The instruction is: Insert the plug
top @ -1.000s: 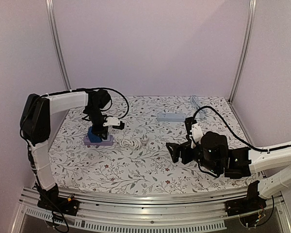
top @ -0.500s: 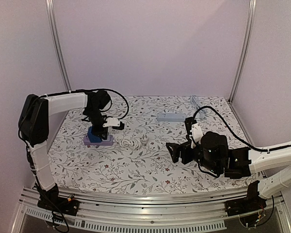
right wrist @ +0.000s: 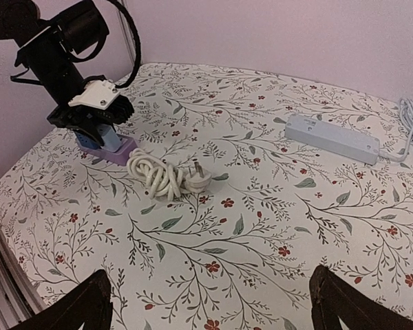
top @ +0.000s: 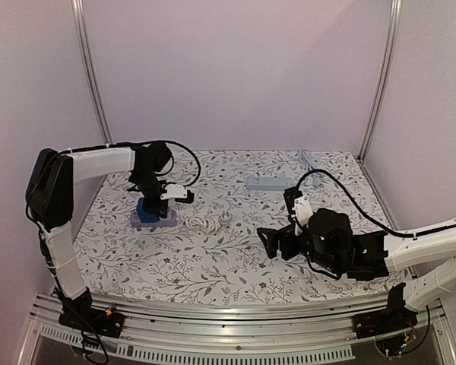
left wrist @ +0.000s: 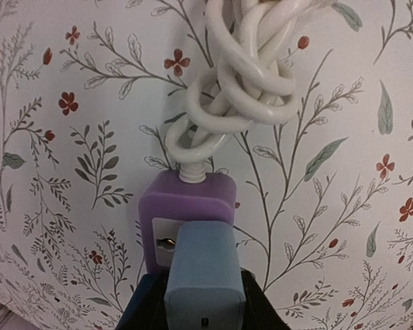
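Note:
A blue plug (left wrist: 203, 268) is held in my left gripper (left wrist: 203, 306), whose dark fingers (left wrist: 141, 311) are shut on its sides. The plug sits over the white face of a purple socket block (left wrist: 186, 199) and covers most of it; one slot shows to its left. Whether the prongs are in is hidden. From above, the plug (top: 146, 208) and the socket block (top: 153, 221) are at the table's left, under the left gripper (top: 153, 204). My right gripper (right wrist: 213, 311) hangs open over the table's middle right, holding nothing.
A white coiled cord (top: 201, 223) runs from the socket block and ends in a white plug (top: 226, 219). A grey power strip (top: 267, 182) lies at the back, with a pale cable (top: 304, 158) near the back right corner. A metal rail (top: 235, 308) edges the front.
The right arm has shifted a little to the left, still open. The left gripper has barely moved and stays shut on the blue plug at the socket block.

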Action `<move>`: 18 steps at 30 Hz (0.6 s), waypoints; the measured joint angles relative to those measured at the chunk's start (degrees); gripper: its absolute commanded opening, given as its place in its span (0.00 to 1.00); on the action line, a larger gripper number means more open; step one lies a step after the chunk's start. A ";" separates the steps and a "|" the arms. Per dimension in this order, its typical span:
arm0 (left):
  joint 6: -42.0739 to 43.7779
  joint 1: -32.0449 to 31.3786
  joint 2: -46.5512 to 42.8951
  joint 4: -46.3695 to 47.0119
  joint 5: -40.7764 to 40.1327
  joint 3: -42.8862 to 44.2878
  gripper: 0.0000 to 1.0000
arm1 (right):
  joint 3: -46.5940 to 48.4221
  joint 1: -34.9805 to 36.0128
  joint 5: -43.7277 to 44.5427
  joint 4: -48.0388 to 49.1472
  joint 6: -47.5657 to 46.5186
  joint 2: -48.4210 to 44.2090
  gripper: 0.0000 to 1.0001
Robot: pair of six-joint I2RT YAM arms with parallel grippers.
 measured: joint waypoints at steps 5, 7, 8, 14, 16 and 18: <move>-0.42 0.35 0.09 -0.83 0.24 1.01 0.00 | 0.31 0.00 -0.94 0.00 -0.17 0.48 0.99; -0.55 0.61 0.00 -0.79 0.61 1.03 0.00 | 0.42 0.00 -0.96 0.02 -0.33 0.48 0.99; -0.52 0.79 -0.04 -0.81 1.07 1.09 0.02 | 0.44 0.00 -1.05 0.02 -0.35 0.48 0.99; -0.70 1.95 -0.09 -0.87 2.27 1.22 0.96 | 0.44 0.00 -2.05 0.00 -0.33 -0.24 0.99; -0.92 2.23 -0.02 -0.66 2.73 0.61 0.99 | 0.44 0.00 -2.29 0.02 -0.33 -1.05 0.99; -1.05 2.47 0.09 -1.33 2.91 -0.35 1.00 | 0.44 0.00 -2.40 0.20 -0.33 -1.84 0.99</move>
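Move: Between the left fingers already sits the light-blue plug, on the purple power strip, whose middle is about 4 cm left and 3 cm below. The dark-blue plug stands some 5 cm left and 1 cm farther out; the white cord coil lies about 13 cm right, 2 cm nearer the base and 3 cm down. From the right hand the light-blue plug is roughly 30 cm left, 14 cm ahead and 12 cm lower. Letting go of the light-blue plug is the left hand's main act: fingers still shut on it, the hand first eases up about half a centimetre and slightly forward. Then the fingers spread nearly wide, clearing both sides of the plug, while the hand shifts roughly 1 cm left, sinking and drawing back about as much. ##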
